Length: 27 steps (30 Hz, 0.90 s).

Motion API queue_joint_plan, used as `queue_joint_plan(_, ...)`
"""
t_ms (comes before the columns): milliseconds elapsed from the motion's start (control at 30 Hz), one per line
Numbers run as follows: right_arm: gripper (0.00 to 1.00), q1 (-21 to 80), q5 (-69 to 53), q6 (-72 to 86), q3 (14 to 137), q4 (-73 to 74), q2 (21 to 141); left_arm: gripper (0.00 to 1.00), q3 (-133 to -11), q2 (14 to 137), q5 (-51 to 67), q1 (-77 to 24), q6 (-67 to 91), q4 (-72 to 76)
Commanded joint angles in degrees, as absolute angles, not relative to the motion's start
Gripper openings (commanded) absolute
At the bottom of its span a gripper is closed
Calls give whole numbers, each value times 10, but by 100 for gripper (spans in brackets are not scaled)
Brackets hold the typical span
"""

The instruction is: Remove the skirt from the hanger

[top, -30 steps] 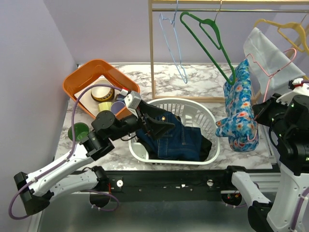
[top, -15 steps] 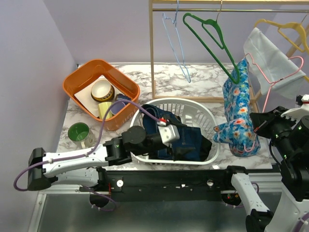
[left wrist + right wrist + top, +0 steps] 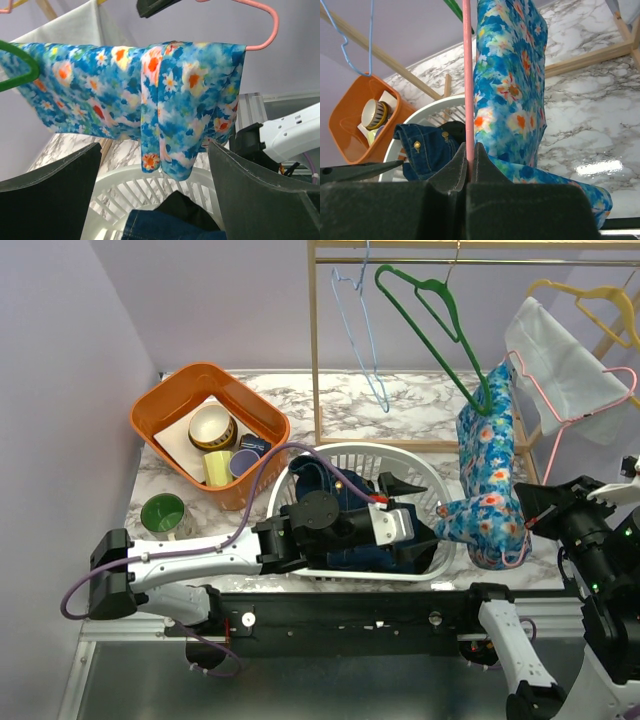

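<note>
The blue floral skirt point(image 3: 485, 465) hangs folded over a pink hanger point(image 3: 540, 390) at the right, above the basket's right end. Its upper end also rests against a green hanger point(image 3: 430, 310). My right gripper point(image 3: 532, 515) is shut on the pink hanger's wire point(image 3: 467, 75), with the skirt point(image 3: 512, 90) just left of the jaws point(image 3: 468, 150). My left gripper point(image 3: 420, 512) lies low over the basket, open wide. In the left wrist view it faces the skirt's point(image 3: 150, 95) hanging fold without touching it; nothing sits between its fingers point(image 3: 154, 150).
A white laundry basket point(image 3: 430, 475) holds dark denim clothes point(image 3: 335, 495) under my left arm. An orange bin point(image 3: 165, 405) with cups and a green mug point(image 3: 162, 512) stand at the left. The wooden rack point(image 3: 315, 340) carries a blue wire hanger point(image 3: 360, 330), a yellow hanger point(image 3: 590, 295) and a white cloth point(image 3: 560, 360).
My left arm has swung from the orange bin's side across the basket toward the skirt, still open. The right gripper has drawn the pink hanger and skirt slightly nearer to me and leftward.
</note>
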<state>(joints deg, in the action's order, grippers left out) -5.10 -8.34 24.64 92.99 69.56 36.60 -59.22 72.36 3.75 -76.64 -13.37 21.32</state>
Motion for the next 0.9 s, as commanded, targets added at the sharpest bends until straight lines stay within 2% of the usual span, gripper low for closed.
queue_joint_plan(0, 1, -54, -113, 263, 918, 661, 348, 99, -630, 773, 90, -773, -156, 227)
queue_joint_plan(567, 1, -54, -164, 287, 890, 614, 328, 99, -738, 924, 56, -787, -162, 251)
queue_joint_plan(600, 1, -54, -167, 288, 889, 611, 326, 95, -738, 925, 48, -787, -162, 257)
queue_joint_plan(633, 0, -54, -167, 287, 887, 607, 327, 90, -738, 926, 44, -788, -162, 259)
queue_joint_plan(667, 1, -54, -165, 286, 885, 606, 327, 68, -734, 924, 39, -788, -163, 260)
queue_joint_plan(700, 1, -54, -157, 278, 885, 606, 329, 51, -730, 920, 35, -788, -163, 265)
queue_joint_plan(733, 1, -54, -148, 272, 885, 605, 330, 38, -723, 915, 32, -787, -162, 270)
queue_joint_plan(767, 1, -54, -135, 266, 885, 605, 335, 19, -710, 902, 31, -787, -161, 271)
queue_joint_plan(833, 1, -54, -101, 246, 882, 591, 336, 1, -701, 887, 36, -787, -161, 258)
queue_joint_plan(867, 1, -54, -92, 239, 880, 585, 337, 0, -696, 875, 38, -788, -160, 251)
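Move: The near end of the flowered skirt, where its loose flap hangs, is about 9 cm to the left hand's right, roughly 1 cm back and 3 cm below. The basket's middle is some 8 cm to this hand's left, about level fore and aft and 18 cm below; the green hanger's near end is roughly 15 cm ahead, 7 cm right and 5 cm above. From the right hand, the skirt's near end is about 5 cm left, 1 cm back and 7 cm below. The left fingers pinch the loose flap at the skirt's near end, closing from wide open to almost shut only once the reach is done. To get there the hand travels about 9 cm right, out from over the basket, sinking some 3 to 4 cm on the way with hardly any turn. The right hand keeps its grip on the pink hanger, easing about 2 cm left towards the skirt and turning slightly counter-clockwise. ##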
